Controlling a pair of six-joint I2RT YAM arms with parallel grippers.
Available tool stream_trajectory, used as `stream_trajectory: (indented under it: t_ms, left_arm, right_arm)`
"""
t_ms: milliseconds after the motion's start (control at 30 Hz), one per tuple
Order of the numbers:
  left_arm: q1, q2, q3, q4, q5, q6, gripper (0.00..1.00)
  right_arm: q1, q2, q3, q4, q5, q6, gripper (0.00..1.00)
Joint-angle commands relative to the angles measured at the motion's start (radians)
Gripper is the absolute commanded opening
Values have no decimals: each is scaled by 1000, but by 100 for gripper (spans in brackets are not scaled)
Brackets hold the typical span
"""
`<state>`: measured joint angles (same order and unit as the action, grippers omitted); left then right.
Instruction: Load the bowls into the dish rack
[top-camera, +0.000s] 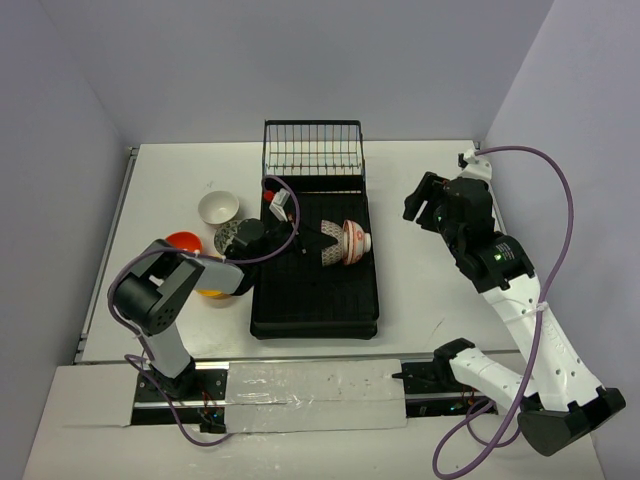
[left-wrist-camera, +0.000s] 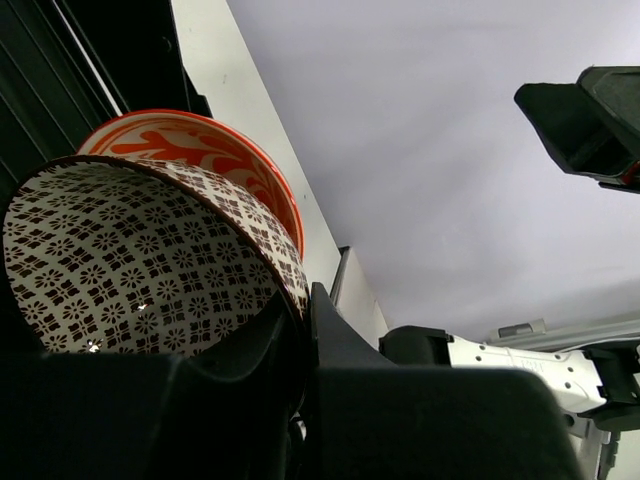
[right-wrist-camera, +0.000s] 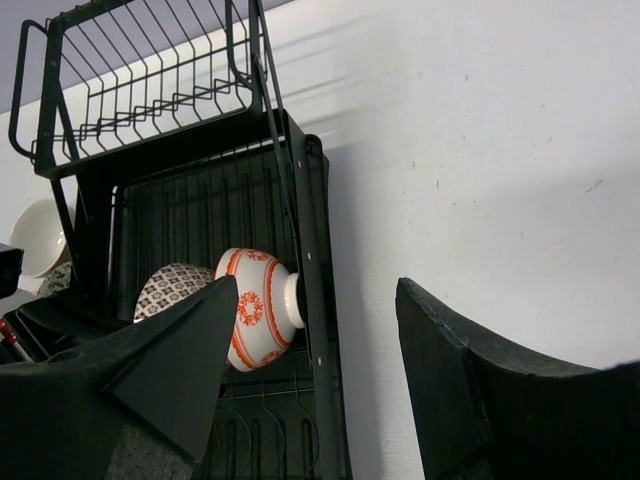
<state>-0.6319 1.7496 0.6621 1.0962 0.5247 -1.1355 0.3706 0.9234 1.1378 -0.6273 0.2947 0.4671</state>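
Note:
Two bowls stand on edge in the black dish rack (top-camera: 315, 300): a brown-flowered pinkish bowl (top-camera: 328, 247) and, nested behind it, a red-on-white bowl (top-camera: 356, 240). My left gripper (top-camera: 300, 240) reaches over the tray and is shut on the flowered bowl's rim. In the left wrist view that rim (left-wrist-camera: 150, 250) is pinched between the fingers at the left gripper (left-wrist-camera: 308, 300), with the red-on-white bowl (left-wrist-camera: 200, 145) behind. My right gripper (top-camera: 425, 200) hovers open to the right of the rack, holding nothing. In its wrist view, the right gripper (right-wrist-camera: 320, 350) faces the red-on-white bowl (right-wrist-camera: 260, 310).
Left of the rack sit a white bowl (top-camera: 218, 207), a grey speckled bowl (top-camera: 232, 238), a red-orange bowl (top-camera: 183, 242) and a yellow-orange bowl (top-camera: 212, 292) partly hidden under my left arm. The wire basket (top-camera: 312, 150) stands at the rack's far end.

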Motion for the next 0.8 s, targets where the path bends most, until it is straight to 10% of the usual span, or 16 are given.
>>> stream_trajectory:
  t_ms: [0, 367, 600, 767]
  left_arm:
    - [4, 16, 16, 94, 1, 33, 0]
    - [17, 25, 33, 14, -2, 97, 1]
    - [17, 18, 28, -15, -5, 111, 38]
    - [17, 17, 13, 13, 0, 103, 48]
  right_arm:
    - [5, -15, -9, 54, 8, -18, 72]
    - [10, -8, -18, 64, -6, -19, 72]
    - [10, -1, -19, 66, -5, -19, 72]
    - [8, 6, -23, 66, -2, -19, 72]
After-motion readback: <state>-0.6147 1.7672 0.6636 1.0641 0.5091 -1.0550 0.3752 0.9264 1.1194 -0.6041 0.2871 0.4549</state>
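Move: The left hand already holds the brown-patterned bowl by its rim in the dish rack. The bowl's middle is about 2 cm ahead, 3 cm right and 5 cm below; its neighbour, the orange-patterned bowl, is roughly 2 cm ahead, 7 cm right and 5 cm below. The grey bowl on the table is some 23 cm left, 1 cm ahead and 14 cm below. From the right hand, the brown-patterned bowl is about 2 cm ahead, 20 cm left and 18 cm below. The left hand, still pinching the brown-patterned bowl's rim, eases it some 1.5 cm down and 1 cm forward into the rack beside the orange-patterned bowl, the wrist turning only a few degrees. In the later half it stops going forward and the fingers open to nearly half their range, letting go of the rim but staying around it, one finger inside the bowl and one outside, while the hand sinks the last half centimetre. ##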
